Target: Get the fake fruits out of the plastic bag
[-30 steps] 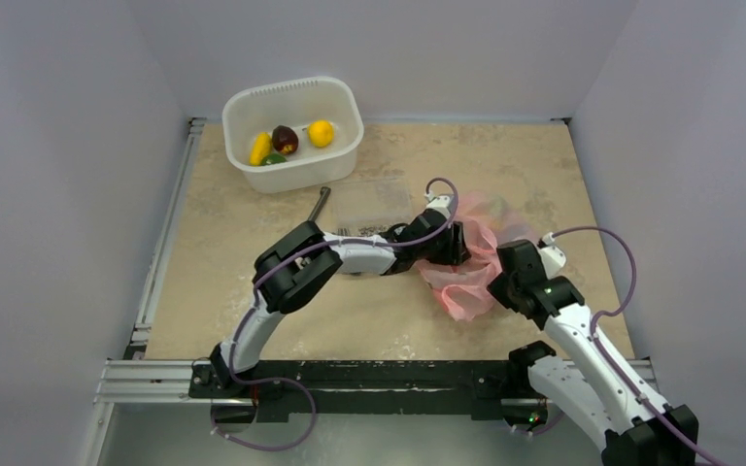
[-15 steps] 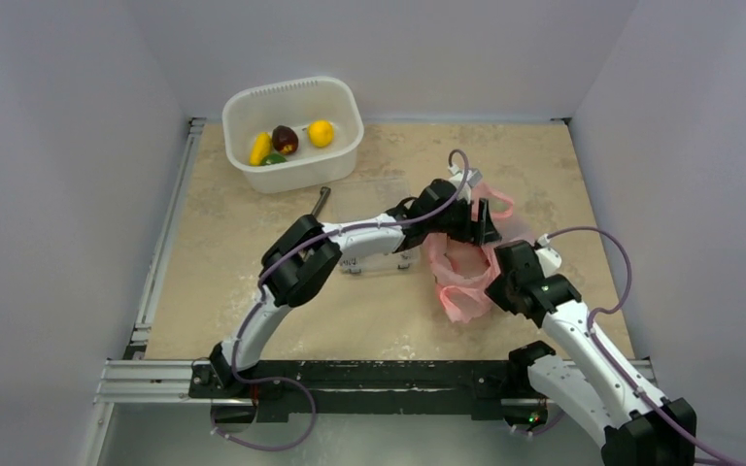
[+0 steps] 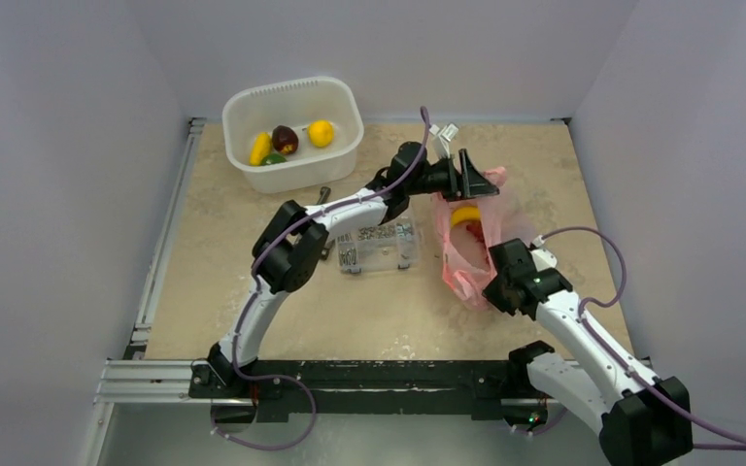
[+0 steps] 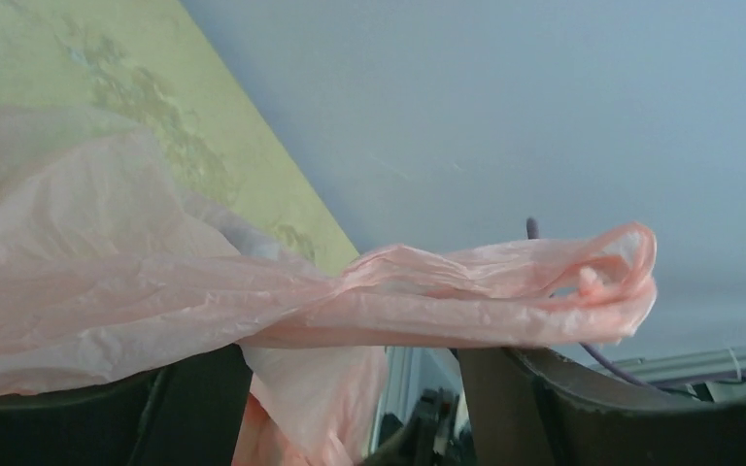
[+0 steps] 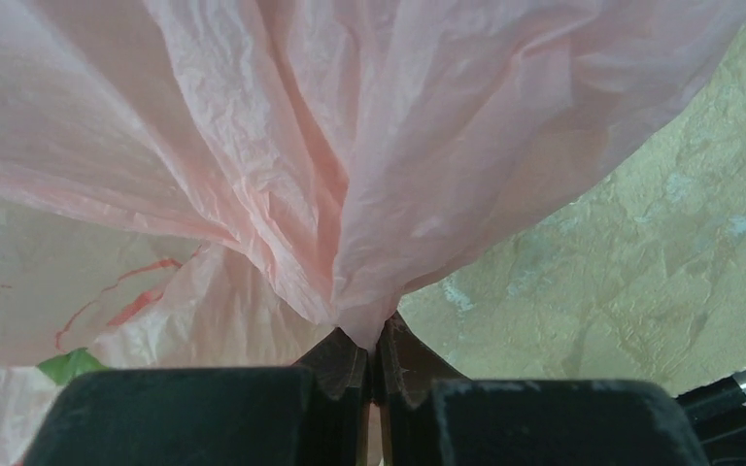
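The pink plastic bag [image 3: 466, 254] lies stretched out between my two grippers, right of the table's middle. My left gripper [image 3: 470, 177] is at its far end, open. Its fingers stand apart with the bag's film [image 4: 427, 301] draped across both tips. My right gripper [image 3: 495, 283] is shut on a pinch of the bag's near end [image 5: 374, 325]. A yellow fruit [image 3: 464, 215] and a red one [image 3: 475, 234] show through the bag. A green shape [image 5: 68, 366] shows through the film in the right wrist view. Several fake fruits [image 3: 285, 140] lie in the white tub [image 3: 291, 87].
A clear box of screws [image 3: 377, 243] sits just left of the bag, under my left forearm. A dark rod [image 3: 322, 197] lies between that box and the tub. Walls close in the table at the back and on both sides.
My left gripper has swung to the far side and risen, pulling the bag's far end with it. The bag now lies stretched long, and a yellow fruit shows inside. The right gripper keeps its grip.
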Action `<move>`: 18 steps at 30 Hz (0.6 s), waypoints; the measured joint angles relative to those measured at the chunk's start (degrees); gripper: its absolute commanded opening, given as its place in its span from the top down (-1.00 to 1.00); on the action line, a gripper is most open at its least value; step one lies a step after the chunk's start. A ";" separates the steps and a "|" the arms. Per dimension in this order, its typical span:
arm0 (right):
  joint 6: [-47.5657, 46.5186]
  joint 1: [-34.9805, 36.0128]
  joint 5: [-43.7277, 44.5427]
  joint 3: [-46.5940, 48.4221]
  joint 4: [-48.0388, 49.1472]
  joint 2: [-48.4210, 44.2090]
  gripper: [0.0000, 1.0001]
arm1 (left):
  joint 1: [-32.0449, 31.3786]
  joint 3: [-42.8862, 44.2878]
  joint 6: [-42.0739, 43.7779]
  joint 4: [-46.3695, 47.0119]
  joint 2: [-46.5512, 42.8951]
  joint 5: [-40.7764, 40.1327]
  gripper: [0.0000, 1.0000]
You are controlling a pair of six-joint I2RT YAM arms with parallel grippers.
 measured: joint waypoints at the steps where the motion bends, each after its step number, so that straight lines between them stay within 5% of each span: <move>1: 0.22 0.00 0.04 0.00 -0.24 0.52 0.78 | -0.20 -1.25 -0.24 0.15 -0.85 0.20 -0.49; 5: 0.09 0.00 0.02 0.42 -0.74 1.14 0.02 | -0.81 -8.87 1.73 -1.53 -6.05 1.29 -0.63; 7: -0.81 0.04 0.24 1.88 -1.49 1.11 -0.21 | -0.96 -12.33 3.82 -3.37 -8.46 1.70 -0.69; 12: -7.02 0.04 0.68 10.80 -2.86 1.22 -0.52 | -0.98 -16.50 9.35 -9.66 -12.52 2.71 -0.76; 18: -17.22 0.04 -0.87 18.40 -2.40 4.44 -0.64 | -1.20 -19.61 12.22 -12.72 -17.77 2.93 -0.88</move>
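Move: The bag's open middle lies about 7 cm back from the left gripper, 3 cm to its left and some 15 cm below, with the handle lying across that gripper's fingers. The yellow fruit inside is level with the left gripper, 3 cm left and 18 cm down; the parts case is 23 cm left, 6 cm back. From the right gripper, shut on the bag's near edge, the bag's middle is 11 cm ahead and 4 cm left, the yellow fruit 18 cm ahead and 5 cm left. Open the right gripper wide to let go of the bag's near edge, then raise it about 9 cm and forward some 5 cm over the bag, turning counter-clockwise. Meanwhile bring the left gripper back about 7 cm and left some 5 cm towards the bag's middle, dipping slightly, then rising again, spreading its fingers wider, tips tilting down, until the handle comes off them. ##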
